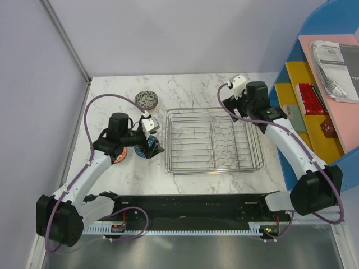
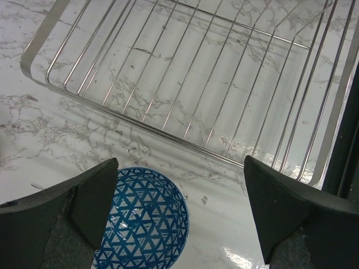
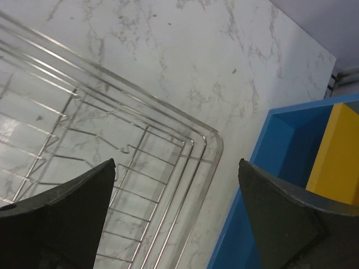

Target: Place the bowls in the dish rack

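The silver wire dish rack [image 1: 213, 140] stands mid-table with no bowls in it. A grey-black patterned bowl [image 1: 147, 100] sits behind its left end. A blue triangle-patterned bowl [image 1: 147, 148] sits upright left of the rack, and an orange-red bowl [image 1: 120, 155] shows partly under my left arm. My left gripper [image 1: 154, 147] is open just above the blue bowl [image 2: 143, 224]; in the left wrist view [image 2: 179, 168] one finger overlaps the bowl's left side and the rack [image 2: 196, 84] lies beyond. My right gripper [image 1: 231, 107] is open and empty over the rack's far right corner [image 3: 168, 145].
A blue shelf unit [image 1: 314, 84] with yellow and pink panels, papers and red items stands close along the table's right edge; it also shows in the right wrist view [image 3: 280, 162]. Walls close off the back and left. A black rail runs along the near edge.
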`<move>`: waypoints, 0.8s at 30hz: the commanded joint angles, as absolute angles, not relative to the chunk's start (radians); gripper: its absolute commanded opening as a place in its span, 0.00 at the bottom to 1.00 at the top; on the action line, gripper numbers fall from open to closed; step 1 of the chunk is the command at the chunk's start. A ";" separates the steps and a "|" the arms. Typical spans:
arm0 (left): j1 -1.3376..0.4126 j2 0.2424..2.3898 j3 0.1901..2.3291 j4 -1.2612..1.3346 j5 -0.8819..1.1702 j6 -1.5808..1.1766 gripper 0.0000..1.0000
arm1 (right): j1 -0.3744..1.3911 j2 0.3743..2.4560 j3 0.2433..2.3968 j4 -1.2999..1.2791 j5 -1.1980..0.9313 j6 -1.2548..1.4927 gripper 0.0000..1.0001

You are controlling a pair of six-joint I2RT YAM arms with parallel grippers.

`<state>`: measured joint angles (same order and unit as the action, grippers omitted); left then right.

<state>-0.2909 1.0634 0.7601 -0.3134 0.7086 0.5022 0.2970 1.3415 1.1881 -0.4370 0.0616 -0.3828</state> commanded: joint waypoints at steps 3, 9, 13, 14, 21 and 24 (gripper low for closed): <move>-0.325 0.988 0.735 -0.365 0.781 0.621 1.00 | 0.183 1.466 1.285 -0.361 0.129 -0.339 0.98; -0.386 0.968 0.715 -0.426 0.789 0.658 1.00 | 0.155 1.574 1.331 -0.350 0.144 -0.339 0.98; -0.439 0.980 0.695 -0.426 0.735 0.655 1.00 | 0.141 1.614 1.345 -0.348 0.153 -0.334 0.98; -0.451 0.985 0.693 -0.426 0.727 0.653 1.00 | 0.137 1.614 1.344 -0.347 0.153 -0.334 0.98; -0.589 1.015 0.672 -0.420 0.566 0.650 1.00 | 0.112 1.634 1.345 -0.341 0.149 -0.347 0.98; -0.621 1.012 0.666 -0.416 0.534 0.646 1.00 | 0.092 1.657 1.356 -0.342 0.138 -0.345 0.98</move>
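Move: The rack's near-left corner lies about 9 cm back and 5 cm to the right of the left hand, some 12 cm below. The blue bowl is about 3 cm ahead and 5 cm left of that hand, the orange bowl some 19 cm left and 2 cm ahead. From the right hand, the rack's far-right corner is about 8 cm ahead, 6 cm right and 14 cm down; the blue shelf's edge stands roughly 9 cm right of that corner. Back along the rack's left side goes the left hand, about 7 cm, drifting right and sinking 4 cm in the second half, away from the blue bowl towards the near-left corner and turning some 15 degrees clockwise. The right hand reaches forward, right and down towards the far-right corner, then creeps rightward, also turning clockwise; all fingers stay wide open. ##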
